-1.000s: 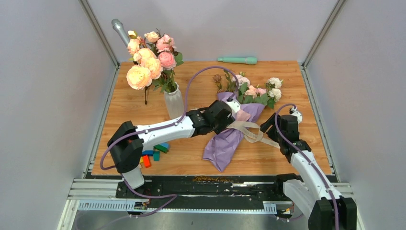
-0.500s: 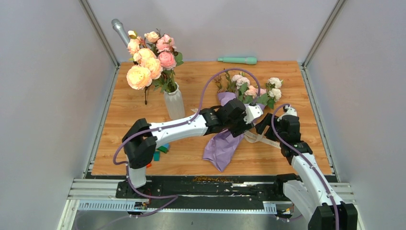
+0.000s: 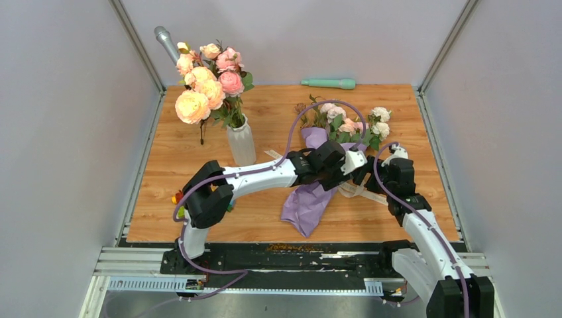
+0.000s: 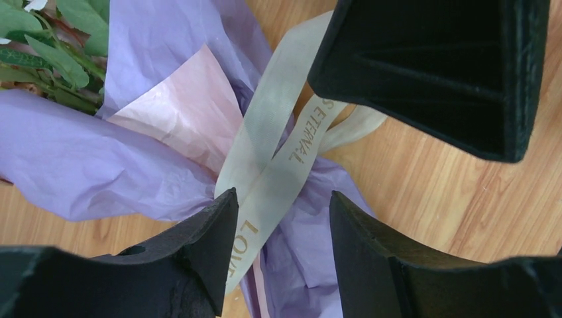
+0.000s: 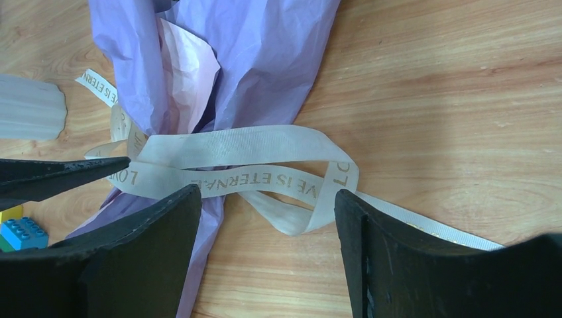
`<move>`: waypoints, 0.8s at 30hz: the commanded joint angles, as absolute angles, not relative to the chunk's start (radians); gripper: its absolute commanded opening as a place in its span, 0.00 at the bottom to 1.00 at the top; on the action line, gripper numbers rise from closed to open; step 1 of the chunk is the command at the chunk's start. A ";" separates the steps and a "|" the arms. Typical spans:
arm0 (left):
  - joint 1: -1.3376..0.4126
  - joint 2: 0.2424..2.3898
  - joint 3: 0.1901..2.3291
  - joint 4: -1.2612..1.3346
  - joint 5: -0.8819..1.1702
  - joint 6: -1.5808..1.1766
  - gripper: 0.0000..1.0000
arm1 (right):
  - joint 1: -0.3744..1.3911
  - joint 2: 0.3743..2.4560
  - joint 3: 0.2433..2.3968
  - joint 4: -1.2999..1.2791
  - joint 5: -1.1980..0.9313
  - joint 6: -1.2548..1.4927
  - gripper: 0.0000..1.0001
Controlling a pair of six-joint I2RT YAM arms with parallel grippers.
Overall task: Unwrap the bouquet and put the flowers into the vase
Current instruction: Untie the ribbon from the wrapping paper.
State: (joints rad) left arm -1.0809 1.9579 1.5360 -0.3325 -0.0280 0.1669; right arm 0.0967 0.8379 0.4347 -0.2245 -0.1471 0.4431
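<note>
The bouquet point(image 3: 311, 195) lies on the wooden table in lilac paper point(image 4: 79, 165), its small white and pink flowers point(image 3: 351, 122) pointing away. A beige ribbon point(image 4: 278, 165) printed with gold letters crosses the wrap and loops on the wood point(image 5: 252, 175). My left gripper point(image 4: 281, 218) hovers open over the knot, with the ribbon between its fingers. My right gripper point(image 5: 265, 225) is open just beside it, straddling the ribbon loop. The two grippers nearly meet point(image 3: 361, 175). The white ribbed vase point(image 3: 242, 146) stands at the left and holds larger peach and pink blooms.
A green cylinder point(image 3: 328, 83) lies at the back edge and a grey one point(image 3: 166, 41) leans in the back left corner. Coloured blocks point(image 5: 20, 228) sit near the left arm's elbow. Grey walls close in both sides.
My left arm has swung right across the bouquet until its gripper is beside the right one. My right gripper has shifted slightly toward the wrap.
</note>
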 commanded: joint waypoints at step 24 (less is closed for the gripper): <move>-1.081 1.929 1.544 -0.314 -0.112 0.148 0.23 | 0.093 0.856 0.424 -0.140 -0.217 0.425 0.73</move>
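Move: The lettered ribbon strand crossing the purple paper lies just under the left fingertips, about 1 cm ahead and 2 cm below, neither left nor right. The plain strand runs some 3 cm farther forward than it, at much the same height. The ribbon's loop end is about 9 cm to the left hand's right and 3 cm back; the flowers lie some 14 cm ahead and 3 cm right. From the right hand the lettered strand is about 10 cm left, level ahead, 3 cm below. The lettered ribbon strand ends up between the left fingertips: the left hand sinks about 2 cm onto it while edging some 1 cm forward, then nearly halts as its fingers close from well apart to a narrow gap, pinching the strand over the purple paper. The wrist barely tilts. ##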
